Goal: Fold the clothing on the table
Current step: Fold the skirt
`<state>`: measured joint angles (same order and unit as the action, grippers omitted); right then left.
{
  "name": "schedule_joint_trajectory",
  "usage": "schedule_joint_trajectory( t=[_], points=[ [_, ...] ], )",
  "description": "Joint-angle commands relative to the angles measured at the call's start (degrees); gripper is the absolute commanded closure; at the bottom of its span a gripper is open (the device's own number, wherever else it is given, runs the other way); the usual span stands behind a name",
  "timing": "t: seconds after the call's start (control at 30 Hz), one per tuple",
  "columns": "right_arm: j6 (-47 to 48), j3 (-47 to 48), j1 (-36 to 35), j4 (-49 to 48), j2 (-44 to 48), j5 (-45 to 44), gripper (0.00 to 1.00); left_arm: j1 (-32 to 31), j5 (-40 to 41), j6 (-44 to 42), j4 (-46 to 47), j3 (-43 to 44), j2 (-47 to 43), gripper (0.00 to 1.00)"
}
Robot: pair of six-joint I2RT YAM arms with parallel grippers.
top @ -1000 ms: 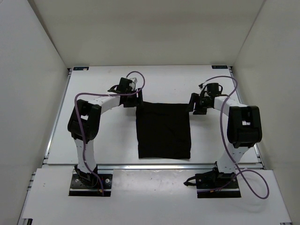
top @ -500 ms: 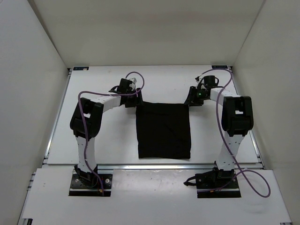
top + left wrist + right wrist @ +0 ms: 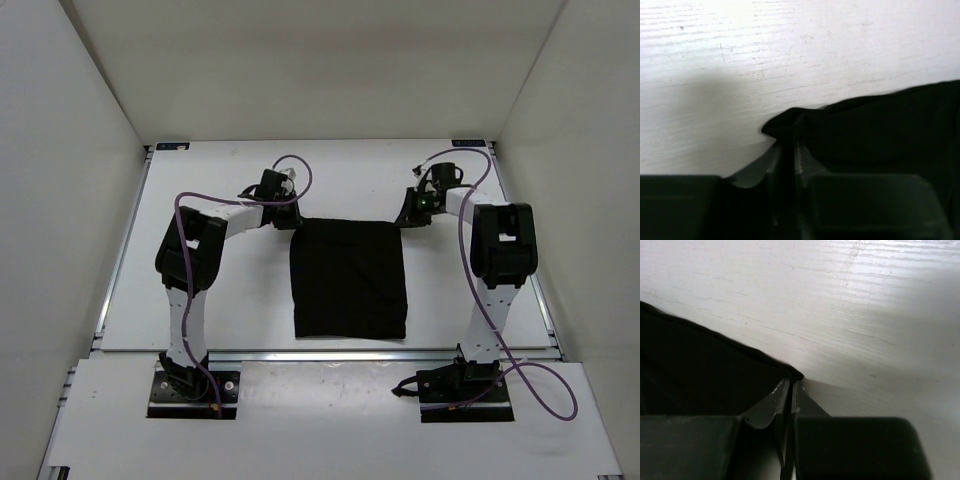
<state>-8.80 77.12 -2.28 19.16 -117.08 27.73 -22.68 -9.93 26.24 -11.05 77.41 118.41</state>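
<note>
The clothing (image 3: 348, 278) is a plain black cloth lying flat on the white table (image 3: 220, 290), roughly square. My left gripper (image 3: 293, 220) is at its far left corner. In the left wrist view the cloth (image 3: 880, 125) bunches into a small fold at that gripper (image 3: 788, 145), whose jaws are closed on the corner. My right gripper (image 3: 405, 218) sits at the far right corner. In the right wrist view its jaws (image 3: 791, 385) are pinched together on the tip of the cloth (image 3: 700, 365), low against the table (image 3: 865, 315).
White walls enclose the table on the left, right and back. A silver rail (image 3: 330, 353) runs along the near edge in front of the arm bases. Purple cables (image 3: 295, 165) loop above both wrists.
Both grippers went from open to closed on the cloth's far corners. The right arm reached farther back to its corner, and the left corner now bunches slightly.
</note>
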Motion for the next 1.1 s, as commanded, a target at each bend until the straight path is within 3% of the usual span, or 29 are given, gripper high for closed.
schedule_joint_trajectory(
  t=[0.0, 0.07, 0.23, 0.37, 0.43, 0.53, 0.6, 0.73, 0.9, 1.07],
  points=[
    [0.7, 1.5, -1.1, 2.0, -2.3, -0.5, 1.0, -0.6, 0.2, -0.4, -1.0, 0.7, 0.9, 0.83],
    [1.3, 4.4, -0.8, 3.2, -3.1, 0.2, 1.0, -0.3, 1.1, -0.5, -1.3, 1.3, 0.7, 1.0],
    [1.0, 14.9, 0.0, 6.7, -3.4, 1.9, 1.0, 1.4, 2.1, -2.3, -2.1, 6.7, 0.0, 1.0],
    [-1.0, 30.8, 1.0, 9.6, -4.0, 3.8, 1.0, 3.7, 1.7, -3.4, -7.6, 20.8, 1.1, 1.0],
    [-3.1, 40.8, 1.4, 9.7, -3.0, 3.9, 1.0, 4.3, 2.2, -5.2, -10.3, 31.9, 1.1, 1.0],
    [-5.8, 43.2, 2.2, 5.1, 3.4, 5.8, 1.0, 3.9, 5.3, -7.1, -13.2, 42.6, -0.6, 1.0],
    [-4.5, 43.1, 2.1, 5.6, 7.6, 4.0, 1.0, 3.7, 5.4, -7.6, -12.8, 43.8, -4.8, 1.0],
    [-1.0, 35.7, 2.2, 6.9, 17.4, 1.7, 1.0, 2.0, 9.5, -10.2, -7.3, 29.5, -16.5, 1.0],
    [-1.4, 4.8, 0.9, 1.5, 30.8, 1.1, 1.0, -0.9, 9.8, -9.1, 2.3, -0.1, -35.3, 1.0],
    [-4.4, -14.9, -3.5, 1.1, 43.9, -0.3, 1.0, -4.9, 14.0, -8.1, -2.2, -18.4, -47.6, 1.0]
  ],
)
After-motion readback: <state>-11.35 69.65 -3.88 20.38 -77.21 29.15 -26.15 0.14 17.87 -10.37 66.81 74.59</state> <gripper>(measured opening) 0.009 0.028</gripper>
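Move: The skirt lies flat, its far left corner between the left hand's closing fingers and its far right corner, some 29 cm to the left hand's right, already pinched by the right hand. The skirt's middle is about 15 cm back and 14 cm to the right of the left hand, about 15 cm back and 14 cm to the left of the right hand, both about 1 cm below. Left fingers pinch their corner, both hands whip the skirt up about 35 cm and forward, then back, down. ##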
